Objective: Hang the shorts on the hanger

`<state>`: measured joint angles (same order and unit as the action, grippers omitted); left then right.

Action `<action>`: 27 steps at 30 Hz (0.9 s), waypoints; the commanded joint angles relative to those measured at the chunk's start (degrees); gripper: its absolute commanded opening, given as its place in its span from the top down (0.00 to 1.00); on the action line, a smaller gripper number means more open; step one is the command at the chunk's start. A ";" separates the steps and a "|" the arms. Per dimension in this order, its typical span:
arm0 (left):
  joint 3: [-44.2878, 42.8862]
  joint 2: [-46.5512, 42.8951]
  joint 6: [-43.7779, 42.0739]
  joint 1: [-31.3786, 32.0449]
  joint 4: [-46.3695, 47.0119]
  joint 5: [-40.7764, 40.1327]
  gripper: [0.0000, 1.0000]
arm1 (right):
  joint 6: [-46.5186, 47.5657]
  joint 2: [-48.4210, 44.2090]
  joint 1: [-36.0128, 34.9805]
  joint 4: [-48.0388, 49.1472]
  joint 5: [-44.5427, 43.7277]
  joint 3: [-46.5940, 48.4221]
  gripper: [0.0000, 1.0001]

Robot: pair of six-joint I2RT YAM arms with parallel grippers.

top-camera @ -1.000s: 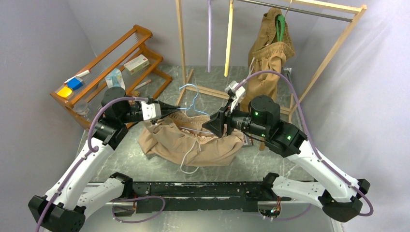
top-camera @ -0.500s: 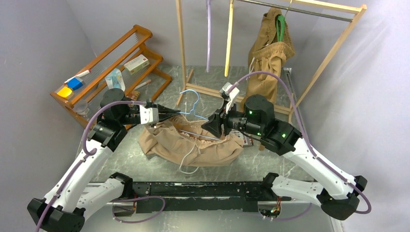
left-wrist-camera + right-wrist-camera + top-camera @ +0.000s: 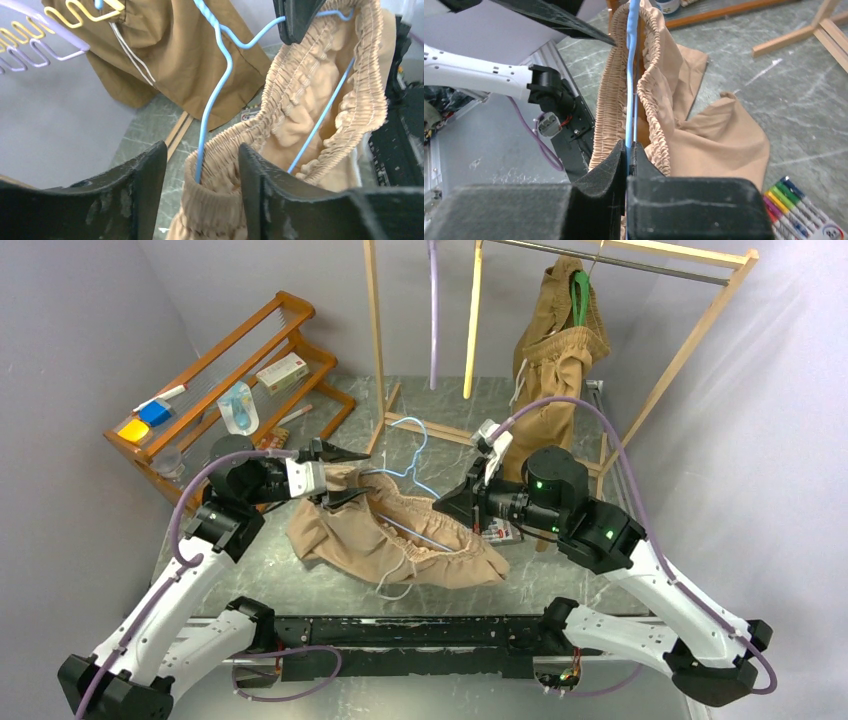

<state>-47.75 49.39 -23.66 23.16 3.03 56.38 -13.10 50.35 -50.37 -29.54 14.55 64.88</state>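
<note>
The light tan shorts lie in a heap on the table, and their gathered waistband is stretched around the light-blue hanger. The hanger's arm runs inside the waistband and its hook sticks up towards the rack. My right gripper is shut on the hanger's wire at the right end of the waistband. My left gripper is open. Its fingers stand on either side of the left end of the waistband and the hanger wire, without clamping them. The white drawstring trails forward.
A wooden clothes rack stands behind, with a lilac hanger, a yellow hanger and darker brown shorts on a green hanger. A wooden shelf with small items is at the back left. A pack of markers lies by the right gripper.
My left gripper was shut at the left end of the waistband and has opened. My right arm has moved right with the hanger, and the waistband is stretched wider along it.
</note>
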 commanded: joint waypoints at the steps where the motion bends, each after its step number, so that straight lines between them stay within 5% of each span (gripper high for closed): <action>1: -0.03 -1.59 6.92 -0.22 7.65 -2.27 0.36 | -3.10 -0.32 0.09 -7.72 -5.89 5.02 1.00; 7: 1.49 -5.48 8.70 -0.17 5.91 -7.76 0.00 | -8.00 -1.03 0.10 -23.55 -16.06 11.99 1.00; 17: 8.68 -13.10 6.76 -0.22 -0.59 -22.90 0.00 | -15.39 3.37 0.14 -43.70 -35.12 27.06 1.00; 27: 16.28 -18.43 5.96 -0.24 -0.77 -27.89 0.00 | -13.22 13.91 0.05 -38.28 -52.48 36.71 1.00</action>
<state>-32.91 32.56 -16.99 23.14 2.68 31.57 -27.18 60.60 -50.33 -71.96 -26.55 98.02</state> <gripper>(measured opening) 0.996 0.020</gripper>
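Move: The waistband's left corner, with the blue hanger's end in it, sits between the half-open left fingers, about 2 cm right of and 1 cm below that hand. The right hand already pinches the hanger; the free stretch of rail it is bound for lies some 33 cm ahead, 12 cm right and 30 cm up. From there, the waistband's mouth is about 5 cm left, 1 cm back and 6 cm down, and the marker box 11 cm ahead, 15 cm right, 30 cm down. The shorts on the blue hanger are carried about 13 cm to the right by the right hand, which keeps its pinch and swings roughly 45 degrees clockwise, then adds about 4 cm forward and up towards the rail. The left fingers spread wide off the waistband corner; that hand lifts some 3 cm, then backs off left and sinks, turning counter-clockwise. ##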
